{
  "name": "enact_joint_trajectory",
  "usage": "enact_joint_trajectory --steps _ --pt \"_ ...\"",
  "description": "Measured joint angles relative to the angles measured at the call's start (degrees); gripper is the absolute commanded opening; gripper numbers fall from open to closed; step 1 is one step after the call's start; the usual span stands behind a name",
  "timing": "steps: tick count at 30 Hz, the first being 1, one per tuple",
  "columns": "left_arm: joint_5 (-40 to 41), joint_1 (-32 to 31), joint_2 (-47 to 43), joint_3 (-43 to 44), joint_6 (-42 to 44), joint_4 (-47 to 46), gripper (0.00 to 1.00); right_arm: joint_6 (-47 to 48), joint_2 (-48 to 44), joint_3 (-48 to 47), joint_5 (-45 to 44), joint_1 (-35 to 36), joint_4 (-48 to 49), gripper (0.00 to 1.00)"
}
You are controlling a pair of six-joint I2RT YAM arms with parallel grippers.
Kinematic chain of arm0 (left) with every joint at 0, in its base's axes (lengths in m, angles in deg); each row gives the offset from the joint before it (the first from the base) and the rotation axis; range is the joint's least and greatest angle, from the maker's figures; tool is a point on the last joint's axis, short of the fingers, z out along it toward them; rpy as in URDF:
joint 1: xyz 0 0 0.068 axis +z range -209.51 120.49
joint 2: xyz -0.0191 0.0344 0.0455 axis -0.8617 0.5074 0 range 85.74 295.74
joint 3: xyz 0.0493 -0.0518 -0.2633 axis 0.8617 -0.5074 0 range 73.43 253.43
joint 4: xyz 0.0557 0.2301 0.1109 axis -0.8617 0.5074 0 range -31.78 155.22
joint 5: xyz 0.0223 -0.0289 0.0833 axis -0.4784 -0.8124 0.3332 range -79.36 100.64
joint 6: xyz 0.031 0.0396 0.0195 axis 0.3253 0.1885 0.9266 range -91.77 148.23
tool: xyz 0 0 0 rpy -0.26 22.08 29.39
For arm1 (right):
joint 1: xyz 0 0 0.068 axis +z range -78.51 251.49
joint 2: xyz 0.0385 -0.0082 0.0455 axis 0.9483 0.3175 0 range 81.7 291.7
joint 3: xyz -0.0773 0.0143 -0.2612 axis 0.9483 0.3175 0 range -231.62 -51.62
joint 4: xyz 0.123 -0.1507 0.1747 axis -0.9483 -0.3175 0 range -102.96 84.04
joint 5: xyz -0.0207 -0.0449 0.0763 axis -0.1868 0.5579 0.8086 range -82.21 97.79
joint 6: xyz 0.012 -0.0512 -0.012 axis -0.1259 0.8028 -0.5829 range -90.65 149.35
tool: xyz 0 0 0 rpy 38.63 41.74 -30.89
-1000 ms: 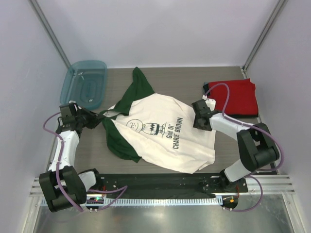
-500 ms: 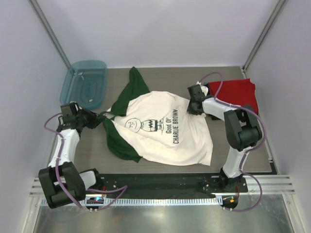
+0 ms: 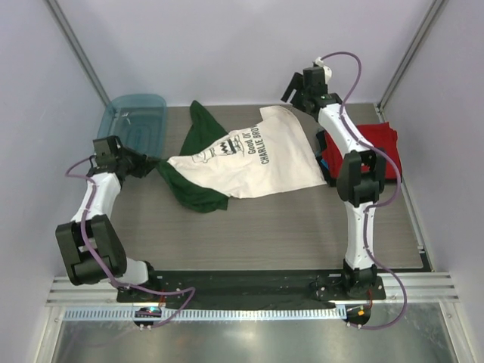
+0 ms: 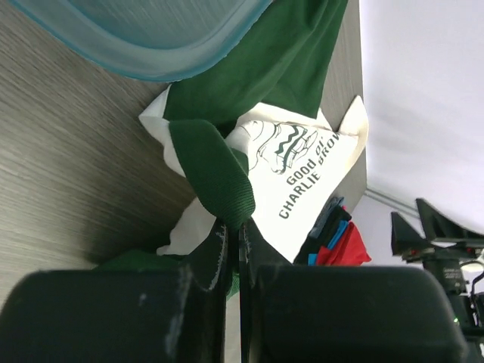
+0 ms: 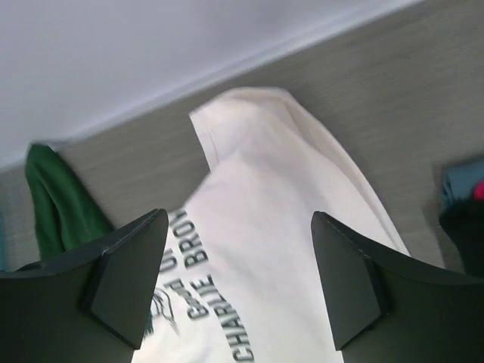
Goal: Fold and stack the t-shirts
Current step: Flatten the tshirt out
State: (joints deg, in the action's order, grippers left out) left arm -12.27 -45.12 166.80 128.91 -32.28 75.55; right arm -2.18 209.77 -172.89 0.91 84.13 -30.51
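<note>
The white t-shirt with dark green sleeves and black chest print lies stretched across the back of the table. My left gripper is raised at its left end, shut on a green sleeve cuff; the left gripper pinches the ribbed edge. My right gripper hangs raised near the back wall, above the shirt's far corner. In the right wrist view the right gripper is open with nothing between its fingers, the white shirt below. Folded red, dark and blue t-shirts are stacked at the right.
A teal plastic tub stands at the back left, just behind my left gripper, and shows as the tub in the left wrist view. The right arm reaches over the folded stack. Bare grey table lies in front of the shirt.
The right gripper dragged the shirt's hem toward the back, let go and rose to the back wall, now open. The shirt lies farther back and stretched. The left gripper kept its hold.
</note>
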Motion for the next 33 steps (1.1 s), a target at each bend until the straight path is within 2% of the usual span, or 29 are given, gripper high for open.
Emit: enact_joint_trajectory --steps 1,2,4,5,11,14,18,23,24,25,26,27,29,33 --pt "0.5 -0.3 0.3 0.2 -0.2 -0.1 0.00 0.3 -0.9 1.5 0.1 0.0 0.0 0.80" --pt "1.0 -0.7 0.4 0.2 -0.5 -0.3 0.00 0.7 -2.3 4.0 0.2 0.0 -0.1 0.72" --pt "2.0 -1.6 1.0 0.3 -1.0 -0.7 0.00 1.5 -5.7 10.6 0.2 0.0 -0.6 0.65" --pt "2.3 -2.0 1.5 0.4 -1.2 -1.0 0.00 1.5 -7.6 14.4 0.0 0.0 -0.9 0.57" --pt "5.9 -6.3 6.8 3.1 -3.1 -1.9 0.00 -0.3 -25.6 43.9 -2.9 0.2 0.1 0.47" --pt "8.2 -8.9 10.8 7.2 -3.7 -2.1 0.00 -2.3 -33.7 54.5 -6.1 0.2 0.7 0.43" --pt "10.5 -10.9 15.9 13.8 -3.8 -2.4 0.00 -4.7 -39.6 63.6 -9.6 0.2 3.1 0.42" --pt "14.5 -12.5 22.7 25.0 -3.5 -0.2 0.00 -6.6 -39.5 67.6 -11.1 0.1 5.4 0.39" --pt "15.4 -12.7 24.3 28.2 -3.1 0.7 0.03 -7.1 -39.1 67.9 -11.5 0.1 6.0 0.37" --pt "16.3 -12.8 25.7 31.0 -2.7 1.3 0.10 -7.8 -38.6 68.1 -11.9 0.1 6.7 0.36" --pt "16.9 -12.8 26.3 32.6 -2.2 1.8 0.36 -8.3 -38.1 68.2 -12.3 0.1 7.4 0.36" --pt "17.4 -12.8 26.4 33.5 -1.6 2.1 0.54 -8.9 -37.3 68.3 -12.6 0.1 8.1 0.36" --pt "18.0 -12.7 25.9 33.7 -1.4 2.6 0.65 -10.2 -35.7 68.6 -13.2 0.1 9.7 0.36" --pt "18.4 -12.8 23.5 30.9 -0.3 3.6 0.73 -12.3 -32.3 68.6 -13.6 0.1 11.5 0.35"
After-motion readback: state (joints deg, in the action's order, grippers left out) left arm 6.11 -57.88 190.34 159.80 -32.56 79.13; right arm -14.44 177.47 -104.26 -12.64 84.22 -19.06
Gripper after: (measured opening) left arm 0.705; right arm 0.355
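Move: The left hand holds the gathered green end of the t-shirt; its place is the table about 10 cm ahead, 3 cm to the right and 14 below, with the blue tub's middle 10 ahead and 11 left. From the empty right hand the hem's near right corner lies roughly 23 cm back, 10 right and 18 below. The red stack is 13 back and 25 right, the hem's far corner 4 ahead and 3 left. The left hand carries its pinched green end about 13 cm forward beside the tub, dipping and easing right before rising, and opens to let go as it begins to draw back. Meanwhile the empty right hand sweeps some 24 cm back, down and rightward, then sinks straight to the hem's near corner, tipping its fingers down about 20 degrees, turning clockwise and narrowing its gap. ##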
